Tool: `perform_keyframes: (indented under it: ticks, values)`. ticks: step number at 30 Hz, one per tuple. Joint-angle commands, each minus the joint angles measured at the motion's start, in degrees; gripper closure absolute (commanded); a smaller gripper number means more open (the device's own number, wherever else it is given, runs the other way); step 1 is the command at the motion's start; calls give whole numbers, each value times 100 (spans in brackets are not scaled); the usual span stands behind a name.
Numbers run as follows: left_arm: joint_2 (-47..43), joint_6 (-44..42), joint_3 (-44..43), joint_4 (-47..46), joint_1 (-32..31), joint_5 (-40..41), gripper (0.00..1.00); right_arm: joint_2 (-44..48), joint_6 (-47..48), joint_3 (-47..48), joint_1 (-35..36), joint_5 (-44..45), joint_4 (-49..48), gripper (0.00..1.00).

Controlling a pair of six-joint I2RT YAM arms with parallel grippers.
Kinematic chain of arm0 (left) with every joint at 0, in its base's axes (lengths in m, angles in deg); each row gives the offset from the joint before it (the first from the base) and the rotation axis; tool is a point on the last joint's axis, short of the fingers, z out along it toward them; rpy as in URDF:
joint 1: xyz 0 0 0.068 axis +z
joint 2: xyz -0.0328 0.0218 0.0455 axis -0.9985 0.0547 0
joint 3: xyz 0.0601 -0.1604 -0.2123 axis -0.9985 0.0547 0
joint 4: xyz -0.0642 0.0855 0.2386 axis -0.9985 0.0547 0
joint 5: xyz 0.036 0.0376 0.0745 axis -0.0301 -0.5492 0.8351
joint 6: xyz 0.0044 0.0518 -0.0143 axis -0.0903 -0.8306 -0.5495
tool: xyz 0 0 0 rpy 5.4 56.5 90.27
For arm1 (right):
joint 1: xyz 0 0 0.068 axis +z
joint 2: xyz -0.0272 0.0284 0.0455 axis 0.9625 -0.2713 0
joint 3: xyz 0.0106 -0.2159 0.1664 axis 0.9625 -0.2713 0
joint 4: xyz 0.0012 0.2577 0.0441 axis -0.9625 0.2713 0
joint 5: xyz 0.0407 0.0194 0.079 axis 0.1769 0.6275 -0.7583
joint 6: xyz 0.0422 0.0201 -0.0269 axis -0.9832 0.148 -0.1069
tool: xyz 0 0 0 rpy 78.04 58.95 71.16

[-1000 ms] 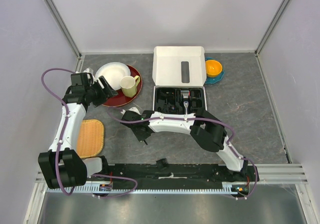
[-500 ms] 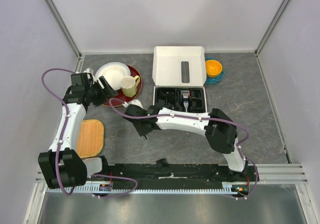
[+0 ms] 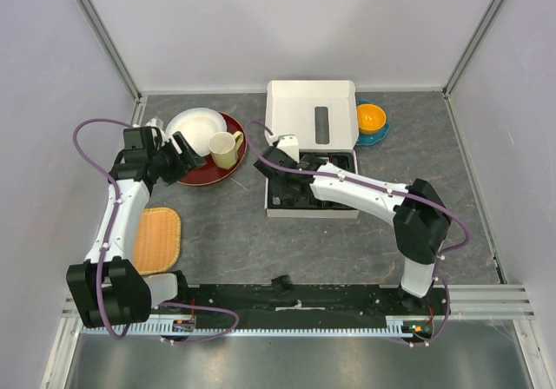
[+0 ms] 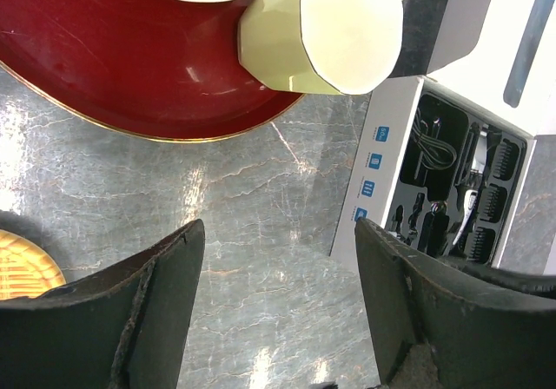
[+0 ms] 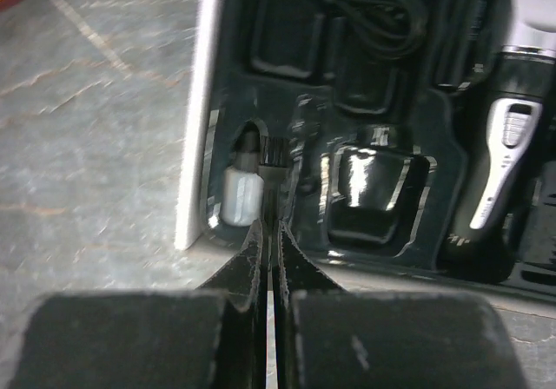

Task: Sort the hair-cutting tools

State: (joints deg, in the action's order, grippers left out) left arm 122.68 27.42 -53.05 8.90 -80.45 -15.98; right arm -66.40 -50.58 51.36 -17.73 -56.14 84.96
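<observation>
A thin black brush (image 5: 274, 153) is pinched between the fingers of my right gripper (image 5: 271, 224), which is shut on it. It hangs over the front left corner of the black tray (image 3: 340, 200) in the white box (image 3: 310, 111), beside a small white bottle (image 5: 241, 194). The black-and-silver clipper (image 5: 502, 168) lies in the tray to the right, with black comb attachments (image 4: 492, 203) at its far end. My left gripper (image 4: 278, 228) stands open and holds nothing, above the front edge of the red plate (image 4: 130, 68).
On the red plate (image 3: 228, 174) sit a white plate (image 3: 195, 131) and a pale yellow cup (image 3: 226, 148). An orange bowl on a teal saucer (image 3: 371, 118) is right of the box lid. A woven mat (image 3: 157, 240) lies at the left, and a small black piece (image 3: 281, 281) sits by the near rail.
My right arm swung from the table left of the box up and to the right, over the tray's left end, staying shut on the brush. The left arm has not moved.
</observation>
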Motion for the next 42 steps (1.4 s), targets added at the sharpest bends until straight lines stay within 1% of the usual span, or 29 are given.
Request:
perform_keyframes:
  ticks: [1, 10, 28, 42]
  values:
    - [-147, 135, 13, -181, 44, -176, 24, 317, -580, -342, -213, 370, -506, 100]
    - [-138, 135, 13, -181, 44, -202, 24, 97, -818, -421, -301, 669, -788, 100]
    - [-138, 127, 22, -190, 44, -237, 24, -228, -888, -509, -310, 607, -797, 100]
    - [-147, 118, 22, -181, 44, -237, 24, -211, -897, -667, -318, 643, -797, 100]
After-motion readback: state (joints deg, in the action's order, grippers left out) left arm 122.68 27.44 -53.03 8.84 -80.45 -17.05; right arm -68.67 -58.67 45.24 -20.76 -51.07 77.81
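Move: The brush held in the right hand is bound for the narrow slot in the box tray, whose middle lies about 4 cm ahead of that hand, 1 cm to its right and 9 cm below. At that same depth, the small bottle sits some 2 cm ahead and 2 cm left of the hand, the empty square pocket 2 cm ahead and 5 cm right. From the left hand, the slot is roughly 20 cm right, 5 cm back and 15 cm below. Still pinching the brush between shut fingers, the right hand carries it about 3 cm forward and 2 cm to the right over the tray, turning some 10 degrees clockwise. Nearly stopping beside the bottle, it then sinks about 3 cm towards the narrow slot, the fingers not yet visibly open. ##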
